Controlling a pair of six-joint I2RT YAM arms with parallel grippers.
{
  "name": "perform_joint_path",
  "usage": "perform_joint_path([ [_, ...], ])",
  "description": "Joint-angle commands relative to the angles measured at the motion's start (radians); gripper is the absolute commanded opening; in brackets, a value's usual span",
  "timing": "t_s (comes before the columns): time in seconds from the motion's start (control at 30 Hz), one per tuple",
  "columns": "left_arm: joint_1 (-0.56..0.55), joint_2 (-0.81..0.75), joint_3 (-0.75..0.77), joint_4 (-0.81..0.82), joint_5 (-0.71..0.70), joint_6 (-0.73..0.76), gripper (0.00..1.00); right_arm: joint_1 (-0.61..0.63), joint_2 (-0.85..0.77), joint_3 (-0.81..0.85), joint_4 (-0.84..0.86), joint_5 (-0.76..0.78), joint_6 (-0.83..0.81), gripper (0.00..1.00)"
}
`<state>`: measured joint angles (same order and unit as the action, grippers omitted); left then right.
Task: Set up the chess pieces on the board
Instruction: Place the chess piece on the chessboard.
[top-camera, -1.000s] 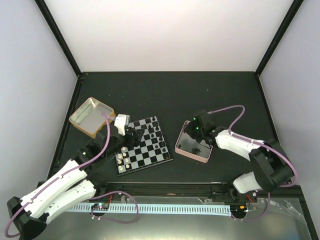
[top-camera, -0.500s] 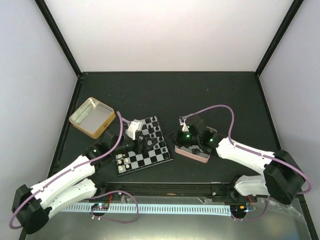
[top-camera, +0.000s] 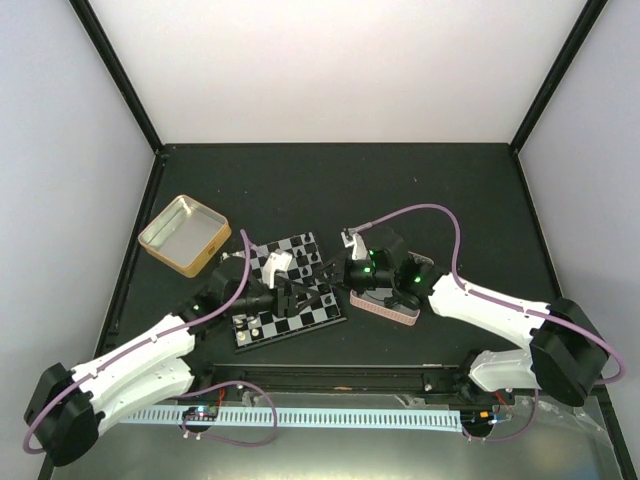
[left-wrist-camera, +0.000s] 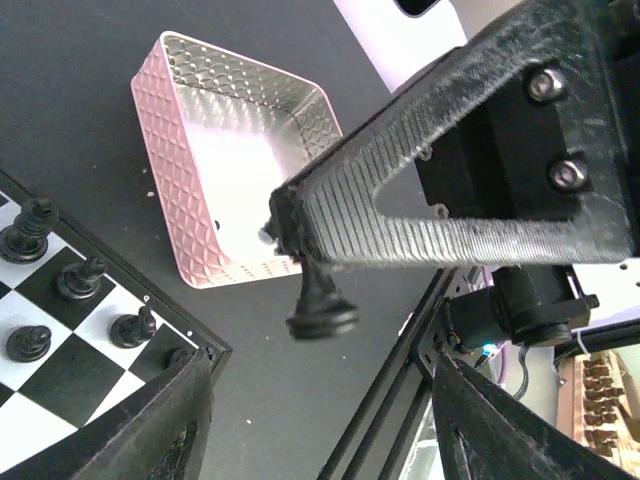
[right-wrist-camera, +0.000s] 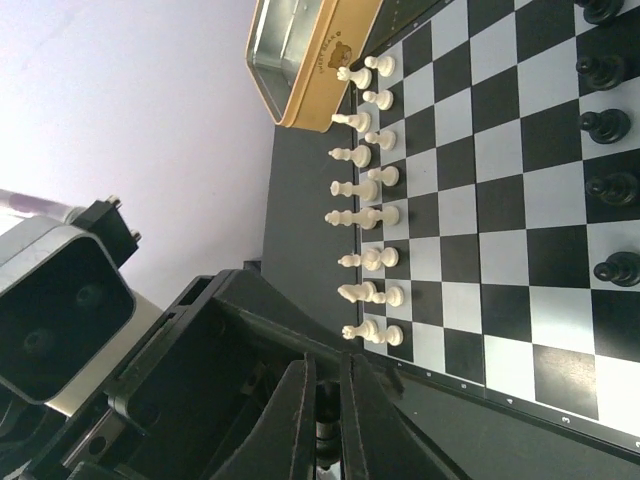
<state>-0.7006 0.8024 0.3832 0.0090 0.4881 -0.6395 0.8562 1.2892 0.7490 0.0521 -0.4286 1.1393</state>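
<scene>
The board (top-camera: 300, 247) lies mid-table, with white chess pieces (top-camera: 250, 320) along its left edge and black ones (right-wrist-camera: 605, 125) along its right. My right gripper (top-camera: 336, 276) hovers at the board's right edge, shut on a black chess piece (right-wrist-camera: 322, 432). In the left wrist view that piece (left-wrist-camera: 322, 305) hangs base-down from a right finger (left-wrist-camera: 420, 215), above bare table just off the board's corner (left-wrist-camera: 190, 350). My left gripper (top-camera: 292, 296) is low over the board's right half, open, with nothing between its fingers (left-wrist-camera: 170, 420).
A pink-rimmed tin (top-camera: 392, 308) sits just right of the board, partly under the right arm. A gold tin (top-camera: 183, 233) stands at the back left. A black rail (left-wrist-camera: 400, 400) runs along the table's near edge.
My right gripper has come left from over the pink tin to the board's right edge, carrying the black piece. The left gripper has moved right across the board and its jaws have narrowed a little.
</scene>
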Motion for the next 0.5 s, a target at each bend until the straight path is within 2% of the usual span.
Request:
perform_joint_path([
  [0.0, 0.003, 0.062, 0.078, 0.058, 0.045, -0.009, 0.59, 0.005, -0.013, 0.023, 0.017, -0.029, -0.042, 0.01],
  [0.1, 0.003, 0.089, 0.091, 0.086, 0.052, -0.01, 0.53, 0.006, -0.019, 0.02, 0.014, -0.04, -0.06, 0.01],
  [0.27, 0.003, 0.098, 0.094, 0.11, 0.06, -0.007, 0.36, 0.005, -0.027, 0.016, -0.021, -0.041, -0.089, 0.01],
  [0.47, 0.003, 0.118, 0.102, 0.104, 0.063, 0.034, 0.11, 0.005, -0.035, 0.027, -0.05, -0.048, -0.123, 0.01],
])
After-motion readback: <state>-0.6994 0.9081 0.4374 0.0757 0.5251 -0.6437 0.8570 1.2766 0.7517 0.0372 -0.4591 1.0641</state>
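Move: The black chess piece hangs from the right gripper's tips, its base about 2 cm ahead, 2 cm right and 1 cm above the left hand's open fingers. Seen from the right hand, the piece is some 1 cm left and 1 cm below, and the left fingertips about 2 cm back, 3 cm left and 2 cm below. Some 15 cm under the left hand, the chessboard's middle lies level and 5 cm left, the pink box 17 cm right and 1 cm back. The left hand eases about 1.5 cm to the right, with some 1 cm forward and 1 cm up, bringing its fingertips around the flared base of the black chess piece as they close from well open to nearly shut and start to pinch it. The right hand stays almost in place with its fingers still shut on the piece, turning only some 5 degrees, so the piece is held out over the board for the left fingers to take. ##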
